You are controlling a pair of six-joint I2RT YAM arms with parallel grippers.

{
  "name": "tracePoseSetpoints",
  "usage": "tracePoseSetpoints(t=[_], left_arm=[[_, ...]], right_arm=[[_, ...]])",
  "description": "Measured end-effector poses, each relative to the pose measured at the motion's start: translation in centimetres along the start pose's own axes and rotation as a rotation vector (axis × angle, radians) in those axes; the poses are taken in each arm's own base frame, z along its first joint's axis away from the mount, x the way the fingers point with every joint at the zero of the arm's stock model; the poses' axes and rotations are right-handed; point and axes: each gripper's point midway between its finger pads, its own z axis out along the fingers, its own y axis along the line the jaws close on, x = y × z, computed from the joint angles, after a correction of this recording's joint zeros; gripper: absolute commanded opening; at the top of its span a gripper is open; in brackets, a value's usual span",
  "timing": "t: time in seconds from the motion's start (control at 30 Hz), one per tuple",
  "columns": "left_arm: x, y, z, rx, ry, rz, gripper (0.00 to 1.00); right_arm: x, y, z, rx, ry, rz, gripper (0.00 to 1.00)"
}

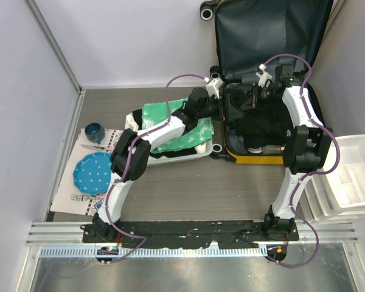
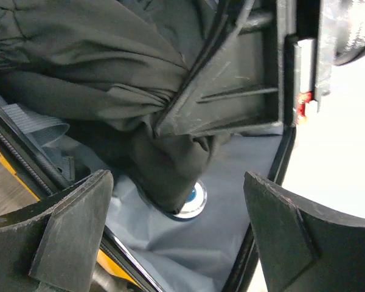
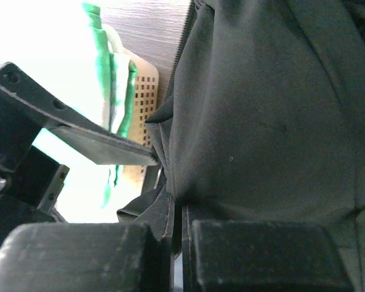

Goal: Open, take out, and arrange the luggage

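Observation:
The yellow luggage (image 1: 255, 159) lies open at the back right, its lid (image 1: 261, 36) up against the wall with the dark lining showing. A black garment (image 1: 264, 125) fills the lower half. My right gripper (image 1: 255, 100) is shut on a fold of this garment (image 3: 261, 109), with cloth pinched between its fingers (image 3: 181, 228). My left gripper (image 1: 224, 109) hovers open at the suitcase's left rim. In the left wrist view its jaws (image 2: 176, 179) stand wide over the grey lining (image 2: 188, 249). A round silver and blue disc (image 2: 193, 201) peeks out under the black garment (image 2: 109, 61).
A white mesh basket (image 1: 213, 149) with a green and white cloth (image 1: 170, 125) sits just left of the suitcase. A blue dotted plate (image 1: 92, 173) and a blue cup (image 1: 94, 131) rest on a placemat at the left. White drawer bins (image 1: 353, 176) stand at the right edge.

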Motion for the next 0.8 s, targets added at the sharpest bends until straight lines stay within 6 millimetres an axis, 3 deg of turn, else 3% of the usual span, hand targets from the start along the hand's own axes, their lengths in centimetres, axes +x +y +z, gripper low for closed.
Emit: tracePoseSetpoints(t=[0.23, 0.33, 0.43, 0.47, 0.5, 0.53, 0.57, 0.63, 0.73, 0.77, 0.8], left_arm=[[0.7, 1.2, 1.3, -0.05, -0.012, -0.009, 0.88], [1.1, 1.3, 1.8, -0.069, -0.012, -0.014, 0.79], [1.0, 1.3, 2.0, -0.089, -0.022, -0.019, 0.51], [0.9, 1.4, 2.0, -0.094, -0.027, -0.021, 0.23], [0.8, 1.5, 2.0, -0.099, -0.03, -0.023, 0.06], [0.8, 1.5, 2.0, -0.102, -0.034, -0.033, 0.0], [0.7, 1.4, 2.0, -0.1, -0.039, -0.029, 0.0], [0.6, 1.4, 2.1, -0.103, -0.045, -0.039, 0.0], [0.5, 1.6, 2.0, -0.114, -0.046, -0.066, 0.0], [0.5, 1.9, 1.8, -0.122, -0.043, -0.081, 0.0], [0.5, 2.3, 1.6, -0.133, -0.039, -0.093, 0.0]], right_arm=[[-0.7, 2.2, -0.1, -0.04, -0.038, 0.033, 0.01], [-1.3, 3.3, -0.5, -0.057, -0.066, 0.03, 0.0], [-1.7, 4.1, -0.8, -0.069, -0.083, 0.027, 0.0], [-1.7, 4.2, -0.8, -0.071, -0.084, 0.027, 0.01], [-1.5, 4.3, -0.8, -0.073, -0.083, 0.029, 0.01], [-1.4, 4.4, -0.8, -0.074, -0.081, 0.033, 0.01], [-1.3, 4.5, -0.7, -0.075, -0.079, 0.036, 0.02], [-1.4, 4.5, -0.7, -0.075, -0.084, 0.032, 0.35], [-1.5, 4.5, -0.9, -0.072, -0.088, 0.03, 0.71], [-1.6, 4.4, -1.1, -0.068, -0.092, 0.03, 0.78], [-1.8, 4.2, -1.4, -0.063, -0.098, 0.025, 0.78]])
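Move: The black garment hangs from the right hand's shut fingers. The part that the left hand goes for lies just in front of and below its open jaws, about 1 cm ahead, 2 cm to the right and 2 cm down, with the laundry basket some 25 cm to its left, 4 cm back and 15 cm lower. For the right hand, the left gripper waits about 8 cm to its left and 3 cm back; the open suitcase's middle lies 14 cm right, 6 cm back and 15 cm below. Bringing the held black garment up about 4 cm and left 3 cm towards the left gripper, the right hand keeps its pinch, then opens its fingers at the end. Meanwhile the left hand eases down 2 cm and slightly forward, turning a little counter-clockwise, and shuts its wide-open fingers on the cloth before the right lets go. ##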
